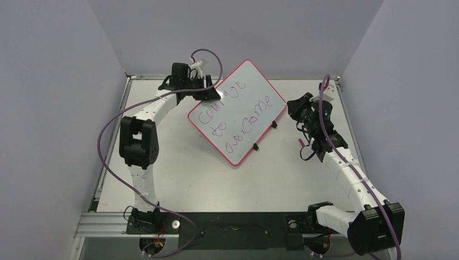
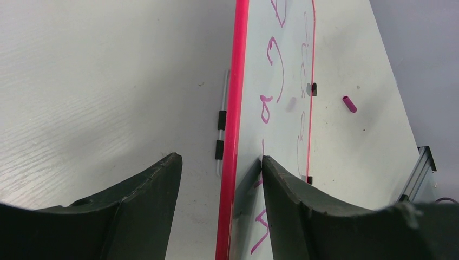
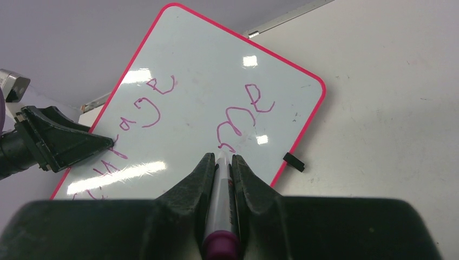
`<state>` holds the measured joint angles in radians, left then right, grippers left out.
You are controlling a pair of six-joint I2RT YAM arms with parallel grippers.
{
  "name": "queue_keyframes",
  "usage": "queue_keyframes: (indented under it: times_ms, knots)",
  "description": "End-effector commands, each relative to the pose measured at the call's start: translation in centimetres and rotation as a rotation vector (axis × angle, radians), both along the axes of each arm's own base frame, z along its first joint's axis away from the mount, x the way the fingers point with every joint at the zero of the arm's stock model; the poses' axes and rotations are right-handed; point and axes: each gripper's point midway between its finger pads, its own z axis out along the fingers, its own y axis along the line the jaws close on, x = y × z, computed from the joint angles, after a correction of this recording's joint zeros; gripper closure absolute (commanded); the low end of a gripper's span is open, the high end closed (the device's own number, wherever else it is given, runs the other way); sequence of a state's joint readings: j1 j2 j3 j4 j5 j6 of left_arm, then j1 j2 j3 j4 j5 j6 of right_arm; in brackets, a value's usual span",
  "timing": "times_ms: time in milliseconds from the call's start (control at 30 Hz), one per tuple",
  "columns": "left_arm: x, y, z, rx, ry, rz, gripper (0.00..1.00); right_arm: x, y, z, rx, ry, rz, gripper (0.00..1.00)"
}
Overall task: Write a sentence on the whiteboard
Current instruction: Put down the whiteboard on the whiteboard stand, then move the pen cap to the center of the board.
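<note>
The whiteboard (image 1: 246,86) with its pink-red rim stands tilted at the table's middle back. It carries the sentence (image 1: 234,116) in purple-pink handwriting, "Courage to overcome". My left gripper (image 2: 219,158) is open and straddles the board's upper left edge (image 2: 238,81). One finger (image 2: 292,189) rests against the written face and the other stands apart behind it. My right gripper (image 3: 222,157) is shut on a marker (image 3: 221,189) with a purple end. Its tip hangs just off the board (image 3: 216,70), near the letters "me" (image 3: 243,114). From above, the right gripper (image 1: 295,105) sits beside the board's right corner.
A small pink marker cap (image 2: 349,103) lies on the table right of the board, also visible from above (image 1: 301,142). Black clip feet (image 3: 294,161) stick out along the board's lower edge. A metal rail (image 1: 146,77) runs along the table's back, and grey walls close in on three sides.
</note>
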<state>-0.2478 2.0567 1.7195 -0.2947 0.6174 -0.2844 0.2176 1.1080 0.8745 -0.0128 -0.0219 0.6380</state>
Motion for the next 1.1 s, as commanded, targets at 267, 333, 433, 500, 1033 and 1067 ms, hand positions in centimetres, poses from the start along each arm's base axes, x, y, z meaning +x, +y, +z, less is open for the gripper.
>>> queue_keyframes:
  times_ms: [267, 333, 433, 500, 1033, 1067]
  knots:
    - [-0.3, 0.9, 7.6, -0.056, -0.184, 0.021, 0.45, -0.1, 0.1, 1.6, -0.022, -0.038, 0.001, 1.00]
    - [-0.4, 1.0, 8.2, -0.058, -0.196, 0.029, 0.45, -0.3, 0.1, 1.7, -0.025, -0.037, 0.004, 1.00]
    - [-0.5, 1.4, 8.8, -0.054, -0.212, 0.043, 0.45, -0.5, 0.1, 1.9, -0.027, -0.041, 0.007, 1.00]
    - [-0.7, 1.6, 9.3, -0.051, -0.223, 0.051, 0.45, -0.7, 0.1, 2.1, -0.026, -0.046, 0.007, 1.00]
    - [-4.0, 0.0, 14.4, -0.008, -0.415, 0.029, 0.46, -2.6, -2.2, 4.3, -0.061, -0.104, -0.082, 1.00]
    - [-4.3, -0.4, 14.4, 0.004, -0.434, 0.011, 0.46, -2.7, -2.6, 4.3, -0.066, -0.106, -0.105, 1.00]
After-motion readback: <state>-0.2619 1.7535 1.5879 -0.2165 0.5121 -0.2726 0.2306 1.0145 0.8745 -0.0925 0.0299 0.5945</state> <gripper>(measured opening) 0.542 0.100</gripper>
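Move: The left hand, still at the middle of the whiteboard's raised far-left edge with that edge between its parted fingers, has the whiteboard's middle about 8 cm right, 4 back and 6 below. On the whiteboard's low edge, some 13 cm down, the far black clip is roughly 21 cm right and 4 back, the near one 14 right and 14 back. From the right hand the whiteboard's middle lies about 19 cm left, 9 ahead and 15 below. The left fingers, already open around the whiteboard's raised edge, come free of it: they stay about half open while the hand rises some 10 cm, easing back about 3 cm and slightly left, the fingertips tipping up about 15 degrees. The right hand keeps hold of the marker and backs off a couple of centimetres towards its base, dipping slightly, then rising. ##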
